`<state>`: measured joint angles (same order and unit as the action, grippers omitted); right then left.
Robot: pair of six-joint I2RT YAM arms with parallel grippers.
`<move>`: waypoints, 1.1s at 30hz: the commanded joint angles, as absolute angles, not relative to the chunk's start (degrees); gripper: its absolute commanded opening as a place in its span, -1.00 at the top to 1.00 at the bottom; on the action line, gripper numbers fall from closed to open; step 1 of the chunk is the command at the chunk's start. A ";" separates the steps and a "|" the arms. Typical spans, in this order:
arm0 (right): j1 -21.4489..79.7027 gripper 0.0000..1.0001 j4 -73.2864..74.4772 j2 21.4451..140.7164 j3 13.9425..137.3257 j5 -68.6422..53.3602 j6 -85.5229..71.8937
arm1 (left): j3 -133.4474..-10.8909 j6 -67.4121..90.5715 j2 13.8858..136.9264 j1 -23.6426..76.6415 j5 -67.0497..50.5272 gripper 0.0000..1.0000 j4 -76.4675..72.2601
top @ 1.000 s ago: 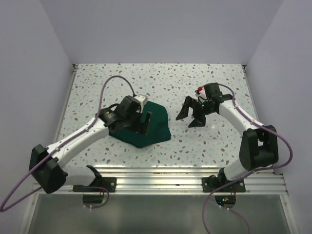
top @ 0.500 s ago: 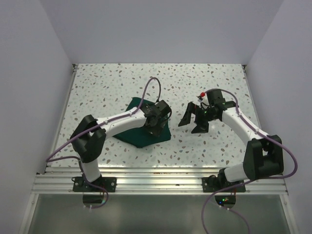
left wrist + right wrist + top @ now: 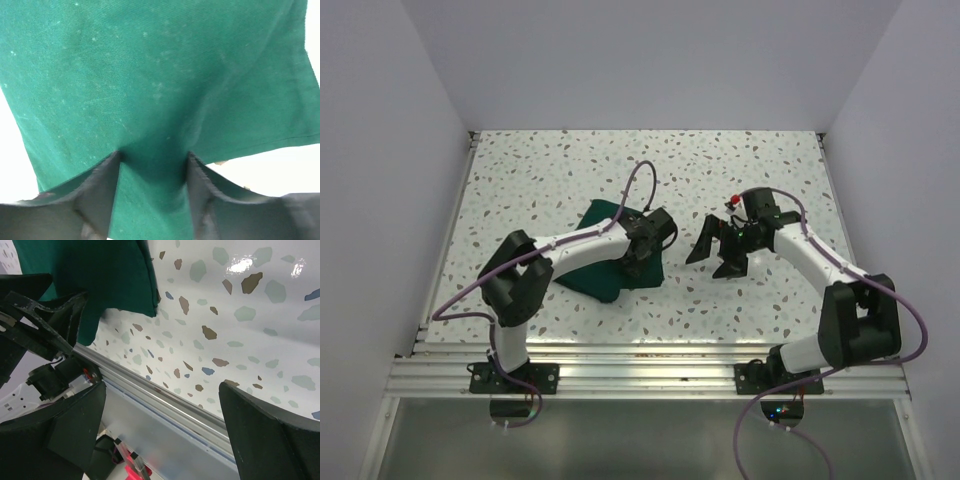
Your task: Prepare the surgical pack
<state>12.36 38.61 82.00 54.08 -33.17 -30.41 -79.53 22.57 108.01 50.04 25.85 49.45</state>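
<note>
The surgical pack shows only as a dark green cloth drape [image 3: 603, 278] folded on the speckled table, left of centre. My left gripper [image 3: 643, 262] is down on the drape's right part. In the left wrist view both fingertips [image 3: 111, 165] press into the drape [image 3: 150, 75], the jaws apart, with a puckered ridge of cloth between them at the left gripper [image 3: 154, 161]. My right gripper [image 3: 717, 250] hangs open just right of the drape, nothing between its fingers. The right wrist view has the right gripper [image 3: 162, 387] open over the table, with the drape's corner [image 3: 100, 270] at the upper left.
An aluminium rail [image 3: 650, 355] runs along the table's near edge, with both arm bases on it. Pale walls close the table at the left, back and right. The left arm's purple cable [image 3: 638, 185] loops above the drape. Speckled table [image 3: 720, 180] lies behind both arms.
My left arm swung right across the drape and came down on its right part; its jaws have narrowed onto the cloth. The right gripper shifted slightly and stays open.
</note>
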 commanded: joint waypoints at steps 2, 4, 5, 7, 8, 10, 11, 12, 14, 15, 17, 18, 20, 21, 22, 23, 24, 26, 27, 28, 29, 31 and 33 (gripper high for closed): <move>12.30 -0.97 36.91 82.79 54.31 -34.28 -30.76 | -82.35 21.44 108.63 49.92 29.09 0.03 50.63; 12.22 -0.97 36.65 83.23 54.40 -34.36 -30.76 | -82.44 21.18 108.54 49.92 29.09 0.09 50.45; 12.30 -0.97 36.48 83.23 54.40 -34.45 -30.76 | -82.53 21.09 108.98 49.83 29.18 0.15 50.71; 12.30 -0.97 36.39 83.93 54.40 -34.54 -30.76 | -83.40 20.83 109.33 49.75 29.09 0.22 51.15; 12.39 -0.97 36.39 84.11 54.32 -34.63 -30.85 | -83.76 20.74 109.07 49.75 29.00 0.32 51.41; 12.39 -0.97 36.04 84.73 54.14 -34.80 -31.02 | -84.55 20.48 108.55 49.75 28.21 0.44 51.50; 12.31 -0.97 35.17 84.99 53.88 -35.07 -31.46 | -84.90 20.30 108.54 49.57 27.95 0.51 51.85; 12.39 -0.98 34.46 85.51 53.62 -35.94 -32.77 | -85.77 20.13 108.46 49.48 27.08 0.56 52.20; 12.92 -0.97 31.66 86.04 53.00 -36.82 -34.53 | -86.57 19.34 108.55 49.22 25.85 0.68 53.08; 13.53 -0.97 30.68 86.31 53.00 -37.17 -36.46 | -86.92 18.90 108.46 49.22 24.53 0.79 53.09; 14.58 -0.97 28.31 87.71 53.61 -37.70 -38.31 | -87.62 17.58 108.11 48.87 22.34 0.95 53.44; 15.72 -0.96 27.69 88.50 54.05 -37.71 -39.97 | -88.06 17.32 108.11 48.69 20.67 1.00 53.96; 17.04 -0.94 25.94 90.69 55.98 -37.35 -41.74 | -89.47 16.09 108.54 48.17 18.38 1.00 55.36; 18.27 -0.90 25.49 91.40 56.77 -37.09 -42.71 | -89.91 15.82 108.72 47.99 17.24 1.00 55.81; 18.98 -0.89 24.79 92.19 58.43 -36.83 -44.54 | -90.52 15.47 108.81 47.90 16.53 1.00 56.07; 19.68 -0.86 23.48 94.02 59.23 -36.04 -45.52 | -90.61 14.42 108.63 47.81 15.74 1.00 56.25; 20.99 -0.79 22.94 94.91 60.20 -35.51 -47.27 | -90.62 14.24 108.63 47.73 15.65 1.00 56.42; 22.14 -0.72 20.67 97.98 62.75 -34.55 -49.21 | -90.44 13.71 108.55 47.38 15.12 1.00 56.60; 23.19 -0.63 19.78 99.04 63.45 -34.37 -51.22 | -89.74 13.62 108.37 47.20 14.33 1.00 56.43; 23.64 -0.53 18.73 99.75 64.24 -34.28 -52.28 | -89.39 13.36 108.02 47.02 13.98 1.00 55.90; 23.90 -0.42 16.37 101.32 64.60 -34.19 -53.43 | -89.04 13.27 107.84 46.85 13.37 1.00 55.81; 24.61 -0.24 13.72 102.56 64.95 -34.19 -56.85 | -88.33 12.92 107.58 46.76 12.92 1.00 55.55; 24.87 -0.17 12.13 104.23 65.65 -33.93 -58.27 | -87.98 12.92 107.49 46.58 12.31 1.00 55.46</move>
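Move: The green cloth's loose fold sits right between the left hand's still open fingertips, about 1 cm below the hand point. From that hand, the cloth's right edge runs some 7 cm to the right and 3 cm ahead, and its near right corner about 7 cm right and 5 cm back. For the right hand, the right edge lies roughly 13 cm left, 4 cm ahead and 6 cm below, with the near right corner some 12 cm left and 5 cm back. Left fingers pinch the fold and lift slightly; right hand, narrowing, sweeps 11 cm left and forward towards the edge. ##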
